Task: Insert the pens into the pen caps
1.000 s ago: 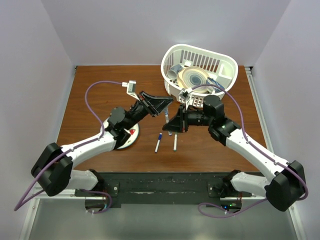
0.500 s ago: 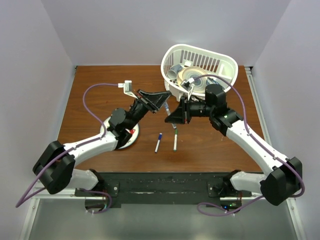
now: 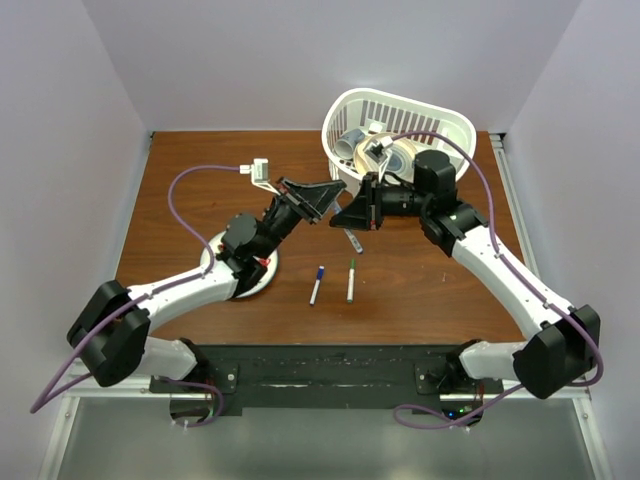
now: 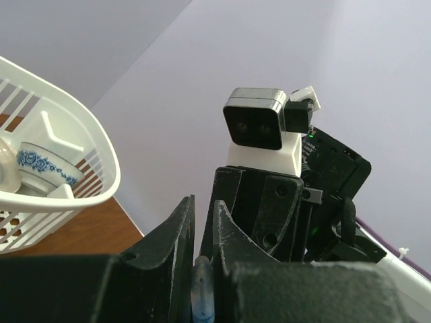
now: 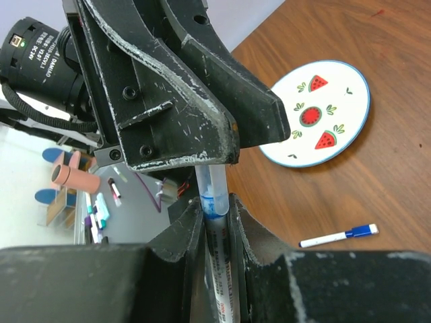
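Note:
My right gripper (image 5: 219, 202) is shut on a white pen (image 5: 222, 269), held in the air. Its blue tip sits inside a pale translucent blue pen cap (image 5: 217, 185). My left gripper (image 4: 202, 208) is shut on that cap (image 4: 202, 286). In the top view the two grippers meet tip to tip, left (image 3: 333, 200) and right (image 3: 346, 214), above the table in front of the basket. The held pen's tail (image 3: 353, 241) sticks out below them. Two more pens lie on the table, one with a blue cap (image 3: 316, 284) and one with a green cap (image 3: 351, 279).
A white slotted basket (image 3: 440, 125) with cups and dishes stands at the back right, just behind the grippers. A round plate with watermelon prints (image 5: 316, 114) lies on the brown table under my left arm (image 3: 250, 285).
My right gripper has moved back toward the basket, up to the left gripper, which has hardly moved. The right arm has lifted the pen a little higher. The two capped pens have not moved.

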`<act>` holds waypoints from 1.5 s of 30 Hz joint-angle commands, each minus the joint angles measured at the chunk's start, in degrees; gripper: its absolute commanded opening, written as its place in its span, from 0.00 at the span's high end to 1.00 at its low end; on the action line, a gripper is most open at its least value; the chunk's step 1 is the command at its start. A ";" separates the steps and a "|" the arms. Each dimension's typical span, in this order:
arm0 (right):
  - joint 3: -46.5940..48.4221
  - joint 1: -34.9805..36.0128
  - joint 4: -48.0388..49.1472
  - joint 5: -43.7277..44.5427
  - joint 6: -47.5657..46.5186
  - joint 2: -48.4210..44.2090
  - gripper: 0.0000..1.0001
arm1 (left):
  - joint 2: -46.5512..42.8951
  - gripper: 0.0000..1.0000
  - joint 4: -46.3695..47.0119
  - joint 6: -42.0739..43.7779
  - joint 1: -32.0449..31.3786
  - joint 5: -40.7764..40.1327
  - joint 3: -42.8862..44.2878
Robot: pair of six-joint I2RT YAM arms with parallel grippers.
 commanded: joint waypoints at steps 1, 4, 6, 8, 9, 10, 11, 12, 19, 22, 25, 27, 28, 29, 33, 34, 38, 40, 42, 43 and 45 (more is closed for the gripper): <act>5.07 -4.25 29.76 24.15 0.24 0.74 1.00 | 0.44 1.00 -19.57 -0.34 -9.00 35.20 2.14; -0.83 -2.40 31.33 21.33 -1.07 -0.76 1.00 | -0.61 0.91 -26.15 3.88 -4.26 35.03 10.30; -3.90 -1.70 31.78 18.87 -1.51 -1.72 1.00 | -1.40 0.76 -29.85 6.68 -0.32 34.77 14.45; -5.59 -0.91 30.82 18.60 -2.04 -2.69 1.00 | -1.41 0.67 -32.83 8.45 3.20 35.03 21.04; -6.29 -0.56 30.29 18.34 -2.22 -2.61 1.00 | -1.06 0.64 -33.81 10.63 4.01 35.03 23.24; -6.64 -0.29 30.11 17.38 -1.78 -2.43 1.00 | -0.36 0.58 -34.95 11.79 4.71 35.03 27.70; -7.08 0.23 30.54 16.76 -1.26 -2.08 1.00 | 0.09 0.55 -37.22 12.84 6.11 34.86 29.83; -8.48 0.32 31.16 16.58 -0.12 -1.99 1.00 | 0.61 0.53 -38.29 14.42 6.65 35.03 33.51; -11.57 0.41 32.05 18.25 0.51 -3.04 1.00 | 0.01 0.28 -42.84 18.73 11.40 36.18 36.62; -10.34 0.50 30.90 18.86 0.24 -3.22 1.00 | -2.36 0.27 -46.90 23.83 12.01 35.29 35.57; -10.34 0.50 31.51 19.83 0.86 -3.66 1.00 | -4.47 0.26 -48.57 26.20 12.37 36.69 33.29; -10.25 0.50 31.95 19.92 1.91 -3.92 1.00 | -5.18 0.26 -50.59 28.57 12.37 37.14 31.98; -10.25 0.41 32.91 19.92 2.44 -4.36 1.00 | -5.79 0.26 -51.91 29.19 12.37 37.14 31.27; -10.25 0.41 33.36 20.00 3.05 -4.54 1.00 | -6.06 0.26 -52.18 29.55 12.37 37.05 30.57; -10.16 0.50 34.76 20.00 5.60 -5.86 1.00 | -6.85 0.26 -50.43 28.68 12.37 39.68 25.83; -10.16 0.50 35.55 19.92 6.04 -6.12 1.00 | -6.85 0.26 -49.30 28.15 12.37 40.82 25.20; -10.69 0.41 38.97 18.26 10.33 -7.09 1.00 | -6.77 0.27 -46.74 27.00 12.28 41.36 22.57; -11.30 0.50 41.26 17.72 11.75 -7.62 1.00 | -6.42 0.28 -44.47 26.56 12.28 41.53 21.77; -11.74 0.59 42.14 17.02 13.34 -7.97 1.00 | -5.28 0.28 -42.26 24.82 12.28 42.76 21.24; -11.92 0.68 42.93 16.67 13.77 -8.05 1.00 | -4.75 0.29 -39.56 23.94 12.28 44.24 21.16; -12.53 1.03 43.90 16.49 14.66 -8.41 1.00 | -3.35 0.30 -35.59 20.43 12.37 45.75 20.72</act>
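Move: My left fingers hold the closed top of the capped pen, whose middle sits about 3 cm back, 2 cm right and 4 cm below them. My right hand grips the pen just under the cap, its middle about 1 cm back, 2 cm right and 1 cm below. From the right hand, the green-capped pen lies 1 cm back, 5 cm right, the blue-capped pen 2 cm back, 4 cm left, both some 31 cm down; the basket about 37 cm ahead, 20 cm right. I open my left hand wide, let go of the cap and rise about 8 cm, then draw back and sink, rolling some 30 degrees left side up, until the open fingers face the pen's lower end. My right hand keeps its pinch and carries the capped pen forward and up, dips slightly, then lifts to about 8 cm higher while easing back, fingers tilting up and turning clockwise. ##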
